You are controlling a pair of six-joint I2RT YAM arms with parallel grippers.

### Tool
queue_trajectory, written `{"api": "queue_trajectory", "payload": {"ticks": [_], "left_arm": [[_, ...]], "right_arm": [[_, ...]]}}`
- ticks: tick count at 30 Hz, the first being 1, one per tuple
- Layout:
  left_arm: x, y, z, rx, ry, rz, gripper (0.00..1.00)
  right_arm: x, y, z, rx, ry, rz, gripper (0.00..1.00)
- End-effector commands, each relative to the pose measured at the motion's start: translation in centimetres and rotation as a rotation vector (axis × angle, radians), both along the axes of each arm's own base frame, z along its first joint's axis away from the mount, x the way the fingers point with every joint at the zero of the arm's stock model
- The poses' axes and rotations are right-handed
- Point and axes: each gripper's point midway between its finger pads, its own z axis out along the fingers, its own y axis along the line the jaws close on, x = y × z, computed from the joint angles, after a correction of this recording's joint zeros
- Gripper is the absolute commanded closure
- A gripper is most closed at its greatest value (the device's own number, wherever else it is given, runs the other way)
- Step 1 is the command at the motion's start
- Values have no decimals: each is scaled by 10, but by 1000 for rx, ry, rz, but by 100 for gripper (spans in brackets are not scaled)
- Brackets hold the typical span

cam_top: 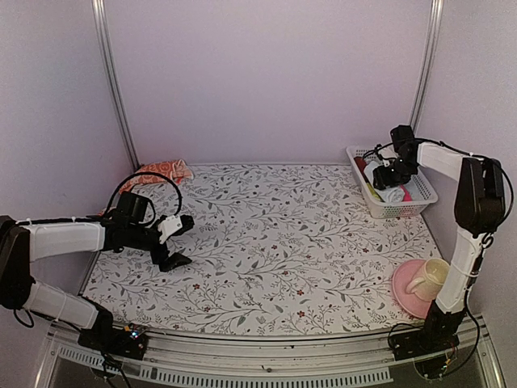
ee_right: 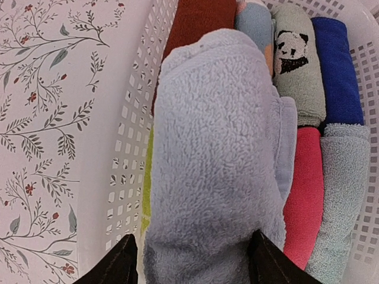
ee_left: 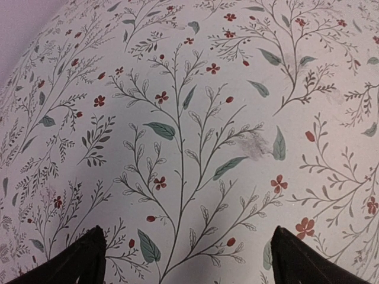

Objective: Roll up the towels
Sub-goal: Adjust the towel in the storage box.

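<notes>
The light blue towel (ee_right: 219, 148) lies rolled up in the white basket (ee_right: 127, 136), on top of other rolled cloths. My right gripper (ee_right: 192, 260) straddles its near end, jaws open: the right finger (ee_right: 269, 260) touches the fleece and the left finger (ee_right: 115, 266) stands a little off it. In the top view this gripper (cam_top: 386, 176) hangs over the basket (cam_top: 420, 202) at the back right. The orange-red towel (cam_top: 166, 170) lies crumpled at the back left by the wall. My left gripper (cam_top: 182, 241) hovers wide open over the bare flowered tablecloth (ee_left: 177, 118), holding nothing.
Several rolled cloths fill the basket: a grey one with a panda print (ee_right: 296, 65), a dark blue one (ee_right: 337, 65), a pink one (ee_right: 305, 189), a pale teal one (ee_right: 343, 189). A pink plate (cam_top: 404, 287) bearing a cream cup (cam_top: 428, 279) stands at the front right.
</notes>
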Motion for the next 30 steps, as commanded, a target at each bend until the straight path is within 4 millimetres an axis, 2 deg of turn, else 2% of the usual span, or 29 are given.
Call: {"api": "queue_trajectory", "payload": {"ticks": [1, 10, 12, 15, 18, 21, 25, 30], "left_arm": [[2, 3, -3, -2, -2, 10, 3], [2, 3, -3, -2, -3, 12, 3], [2, 3, -3, -1, -2, 13, 3], [2, 3, -3, -1, -3, 13, 3], [2, 3, -2, -3, -4, 13, 3], [2, 3, -3, -3, -3, 12, 3], [2, 3, -2, -2, -4, 12, 3], [2, 3, -3, -2, -2, 14, 3]], "right_arm": [[-9, -1, -22, -66, 84, 1, 36], [-11, -9, -34, -144, 127, -23, 47], [-13, -9, -39, -155, 141, -24, 46], [-15, -6, -46, -160, 165, -12, 38], [-15, -4, -48, -170, 171, -6, 38], [-16, -7, -50, -185, 179, -15, 43], [-17, -8, -52, -193, 186, -22, 54], [-15, -7, -46, -184, 174, -24, 65]]}}
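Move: The light blue towel lies on the other rolls in the storage box, its near part between the right hand's open fingers; its middle is about 5 cm ahead and 3 cm below. The pink roll sits about 7 cm to the right and 3 cm ahead, the yellow-green roll 5 cm left and 3 cm ahead, the dark red roll 12 cm ahead and 6 cm left. From the left hand the towel lies some 25 cm ahead and 70 cm right. Right hand sinks about 2 cm onto the towel's near part, left side tipping down 10 degrees, fingers closing to pinch. ##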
